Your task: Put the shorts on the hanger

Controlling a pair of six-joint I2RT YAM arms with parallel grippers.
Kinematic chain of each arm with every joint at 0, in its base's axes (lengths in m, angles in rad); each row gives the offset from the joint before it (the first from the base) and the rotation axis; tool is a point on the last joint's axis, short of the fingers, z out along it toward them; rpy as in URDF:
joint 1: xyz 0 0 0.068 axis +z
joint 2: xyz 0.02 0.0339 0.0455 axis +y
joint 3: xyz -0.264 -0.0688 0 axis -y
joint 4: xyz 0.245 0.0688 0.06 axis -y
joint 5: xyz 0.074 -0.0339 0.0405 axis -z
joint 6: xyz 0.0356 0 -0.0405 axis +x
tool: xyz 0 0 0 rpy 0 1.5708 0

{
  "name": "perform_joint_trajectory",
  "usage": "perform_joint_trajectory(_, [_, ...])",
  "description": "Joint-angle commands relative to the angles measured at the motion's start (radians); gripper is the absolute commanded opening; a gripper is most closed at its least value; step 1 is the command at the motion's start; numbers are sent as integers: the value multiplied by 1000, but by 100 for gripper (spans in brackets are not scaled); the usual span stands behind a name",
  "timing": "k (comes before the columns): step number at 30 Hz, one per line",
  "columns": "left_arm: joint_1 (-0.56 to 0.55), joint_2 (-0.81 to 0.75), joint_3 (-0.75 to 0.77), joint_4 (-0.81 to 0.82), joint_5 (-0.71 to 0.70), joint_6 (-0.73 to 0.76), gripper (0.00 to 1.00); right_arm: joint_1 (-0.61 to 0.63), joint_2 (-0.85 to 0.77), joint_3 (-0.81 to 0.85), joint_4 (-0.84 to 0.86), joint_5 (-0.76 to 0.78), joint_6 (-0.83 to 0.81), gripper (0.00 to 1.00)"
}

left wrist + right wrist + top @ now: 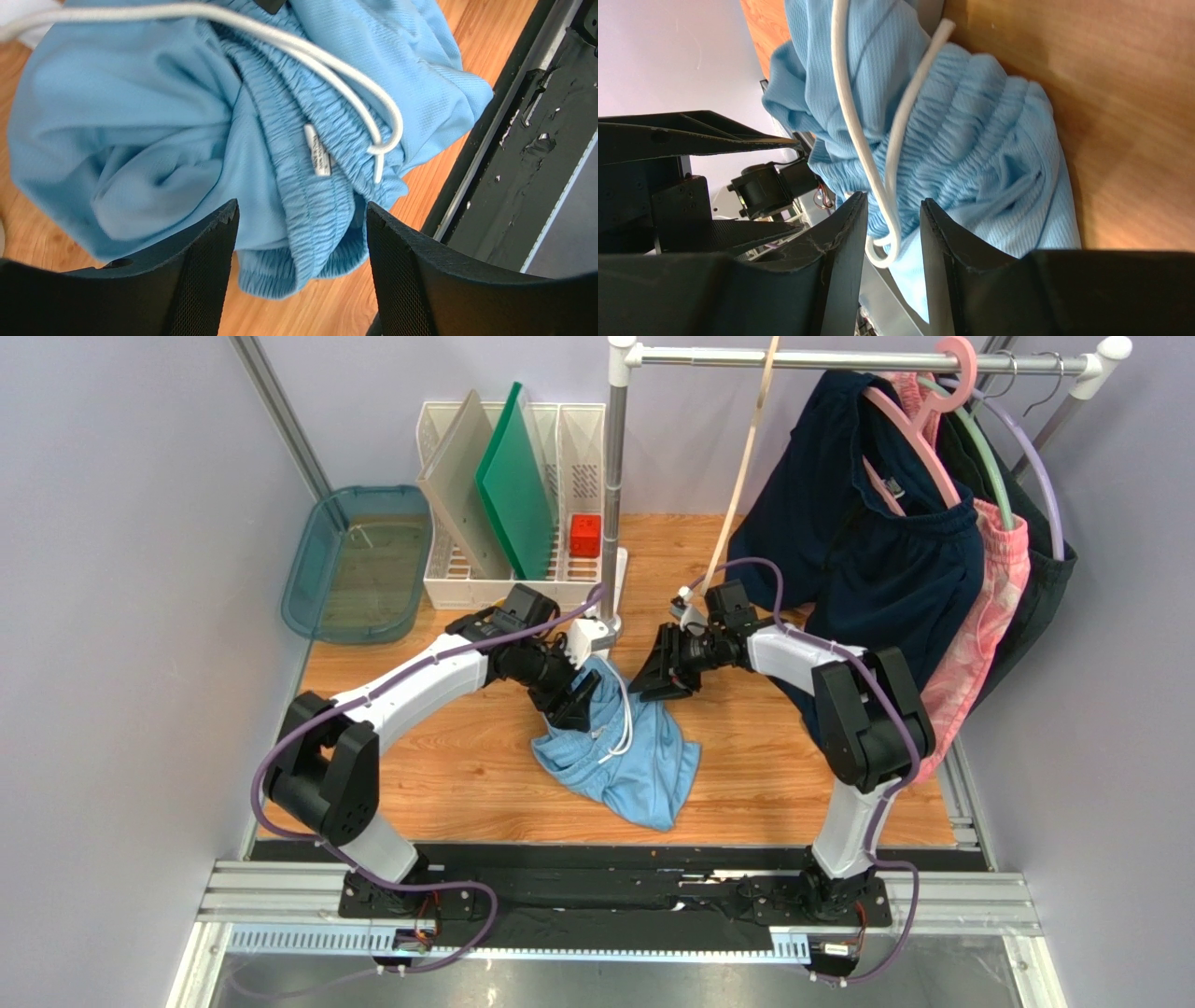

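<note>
The light blue shorts (629,753) lie in a heap on the wooden table, their white drawstring (330,70) looped across the gathered waistband (319,210). My left gripper (572,703) hovers at the heap's left upper edge. Its jaws are open (302,217), with the waistband below the gap and touching neither finger. From the right, my right gripper (659,681) faces the shorts. It is open (892,210) by a narrow gap, and the drawstring loop (882,255) lies on the shorts beyond the fingertips. A pale beige strap runs past the rail, slanting down toward the right wrist.
A white rack (449,588) with grey and green boards and a red block (585,534) stands at the back, with a teal tray (358,560) to its left. On the rail (856,357) hang a navy garment (870,546), a pink patterned one (989,616) and a pink hanger (926,420). The rail post (615,476) stands behind the grippers.
</note>
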State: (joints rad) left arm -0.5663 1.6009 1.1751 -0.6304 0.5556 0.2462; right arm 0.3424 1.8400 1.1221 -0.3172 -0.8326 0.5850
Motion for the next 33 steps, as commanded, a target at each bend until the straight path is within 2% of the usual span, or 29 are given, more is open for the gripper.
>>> perform_joint_trajectory(1, [48, -85, -28, 32, 3, -41, 72, 30, 34, 77, 81, -28, 49, 39])
perform_joint_trajectory(7, [94, -127, -45, 1, -8, -27, 72, 47, 73, 87, 87, -26, 55, 37])
perform_joint_trajectory(9, [106, -134, -45, -11, -8, -22, 72, 49, 74, 77, 90, -40, 52, 33])
perform_joint_trajectory(10, [109, -137, -43, -15, -8, -18, 72, 50, 70, 70, 92, -45, 53, 30])
perform_joint_trajectory(11, [112, -139, -45, -23, -10, -13, 72, 49, 59, 55, 95, -55, 52, 21])
perform_joint_trajectory(12, [117, -140, -42, -26, -8, -9, 72, 49, 50, 42, 95, -62, 50, 16])
perform_joint_trajectory(20, [135, -167, -54, -40, -5, 4, 72, 47, -166, -30, -3, -105, -37, 1])
perform_joint_trajectory(26, [148, -220, -54, -29, 67, 8, 72, 87, -364, -155, -57, -180, -79, 0])
perform_joint_trajectory(31, [146, -266, -48, -28, 99, 68, 73, 204, -545, -283, -175, -177, -216, 0])
perform_joint_trajectory(33, [146, -274, -49, -41, 116, 99, 73, 239, -588, -323, -209, -146, -250, 4])
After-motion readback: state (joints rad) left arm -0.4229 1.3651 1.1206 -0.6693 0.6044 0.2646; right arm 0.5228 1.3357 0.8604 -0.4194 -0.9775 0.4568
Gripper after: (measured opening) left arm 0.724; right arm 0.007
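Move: The shorts' drawstring lies about 3 cm to the right hand's left and 2 cm back, barely below the fingertips. The bulk of the shorts spreads some 8 cm back and 3 cm left of that hand; the rack's post foot stands about 8 cm ahead and 4 cm left. From the left hand the drawstring is about 7 cm right, level with it and roughly 5 cm lower; the mug is some 11 cm ahead and 8 cm left. The right fingers pinch the white drawstring: the hand slides about 2.5 cm left to it and shuts, then pulls it up some 8 cm and back about 15 cm towards the robot, swinging roughly 20 degrees counter-clockwise. The left hand, still open and empty, backs off about 5 cm left from the shorts, then rises. ##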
